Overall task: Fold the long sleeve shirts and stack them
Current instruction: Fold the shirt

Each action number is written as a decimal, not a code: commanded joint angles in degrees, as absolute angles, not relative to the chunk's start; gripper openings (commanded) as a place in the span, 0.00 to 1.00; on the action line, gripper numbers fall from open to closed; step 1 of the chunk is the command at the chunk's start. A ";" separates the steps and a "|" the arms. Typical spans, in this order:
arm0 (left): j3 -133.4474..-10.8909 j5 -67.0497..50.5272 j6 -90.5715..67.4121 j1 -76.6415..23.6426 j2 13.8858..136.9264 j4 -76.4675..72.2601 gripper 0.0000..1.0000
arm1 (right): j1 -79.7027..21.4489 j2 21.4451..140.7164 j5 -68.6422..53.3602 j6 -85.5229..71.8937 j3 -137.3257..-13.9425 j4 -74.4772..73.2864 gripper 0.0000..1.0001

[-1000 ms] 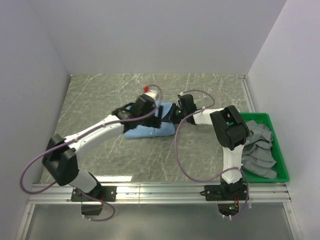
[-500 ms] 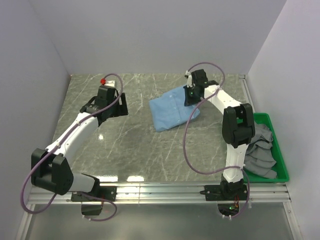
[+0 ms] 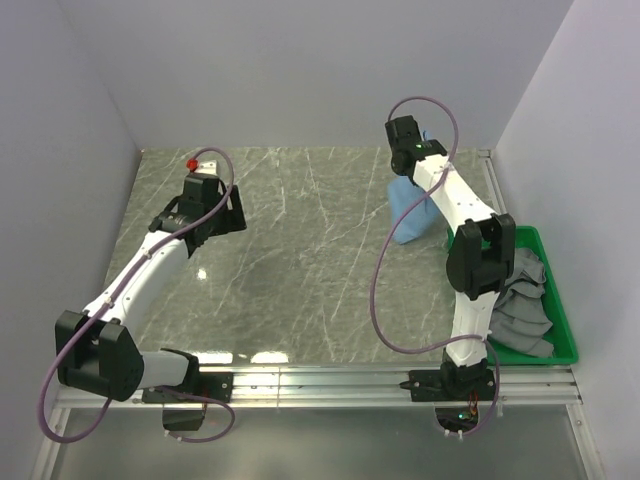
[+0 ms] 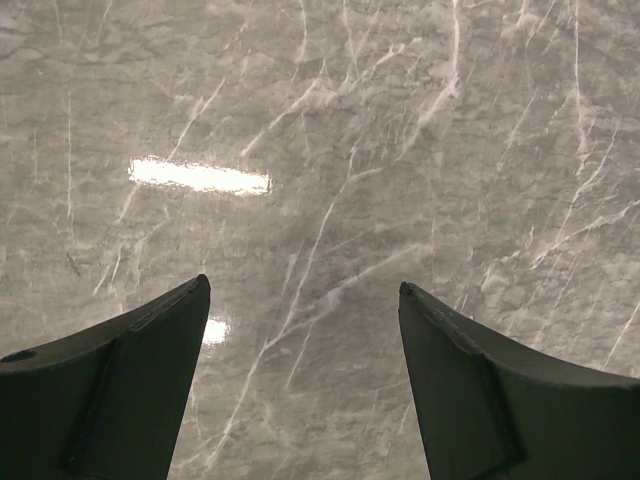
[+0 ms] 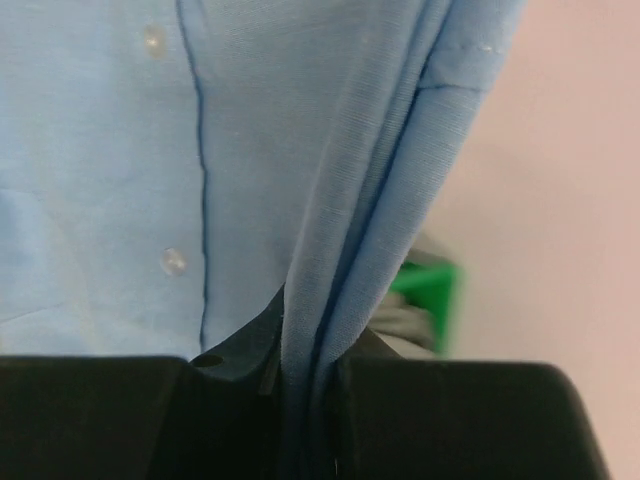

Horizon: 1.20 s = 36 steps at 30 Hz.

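Note:
A light blue long sleeve shirt (image 3: 413, 208) hangs folded from my right gripper (image 3: 408, 160) at the back right of the table, its lower end near the tabletop. In the right wrist view the jaws are shut on a bunched edge of the blue shirt (image 5: 120, 150), whose buttons and placket show. My left gripper (image 3: 222, 212) is at the back left, far from the shirt. In the left wrist view it (image 4: 303, 290) is open and empty over bare marble.
A green tray (image 3: 565, 330) at the right front holds grey cloth (image 3: 515, 300). It also shows blurred behind the shirt in the right wrist view (image 5: 430, 285). White walls close the back and sides of the marble table (image 3: 300, 280).
My right gripper has carried the blue shirt from the table's middle up and to the back right. My left gripper has let go and drawn back to the left.

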State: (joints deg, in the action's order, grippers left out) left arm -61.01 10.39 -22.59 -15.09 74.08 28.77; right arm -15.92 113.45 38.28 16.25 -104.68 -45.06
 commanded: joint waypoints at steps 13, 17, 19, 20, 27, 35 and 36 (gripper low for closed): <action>-60.73 10.99 -22.68 -13.98 72.60 28.04 0.82 | -31.10 129.80 63.02 26.38 -106.61 -41.22 0.02; -60.82 11.51 -22.76 -13.80 72.25 28.21 0.82 | -38.39 137.54 64.25 22.33 -112.57 -45.52 0.03; -60.73 11.95 -22.85 -13.62 71.90 28.13 0.82 | -40.51 140.08 64.86 21.89 -113.55 -45.61 0.04; -60.65 12.65 -22.85 -13.62 71.81 28.21 0.82 | -42.26 140.62 65.12 21.19 -113.73 -45.27 0.04; -60.64 12.48 -23.11 -13.01 71.28 28.04 0.82 | -47.71 142.12 64.34 14.59 -111.71 -46.15 0.13; -60.56 12.22 -23.47 -12.13 71.46 28.04 0.82 | -53.61 141.24 56.78 8.80 -113.11 -48.78 0.54; -60.47 12.13 -23.55 -12.04 71.37 27.95 0.82 | -54.14 140.81 55.21 8.44 -113.29 -49.39 0.57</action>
State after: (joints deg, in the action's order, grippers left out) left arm -60.73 11.88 -23.24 -12.53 73.01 28.75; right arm -51.40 143.92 61.01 13.15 -111.11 -48.12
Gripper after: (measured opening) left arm 0.821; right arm 0.530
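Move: Over the far right of the table, the right hand already grips the light-blue shirt, held up some 16 cm above the marble; the shirt's lower part lies beneath it, about 5 cm nearer the bases. The bare landing spot for the held end is about 24 cm to the left, 7 cm back and 16 cm down. The green bin stands some 27 cm back and 17 cm right. From the empty left hand, the landing spot is roughly 5 cm ahead, 20 cm right and 15 cm below. Swinging the held end of the shirt over to the left, the right hand first rises about 4 cm, then sweeps some 25 cm left while sinking nearly 20 cm to the table, drawing back about 7 cm towards the bases. The wrist rolls its left side down some 30 degrees and swings counter-clockwise; low over the marble the fingers begin to open around the cloth. ##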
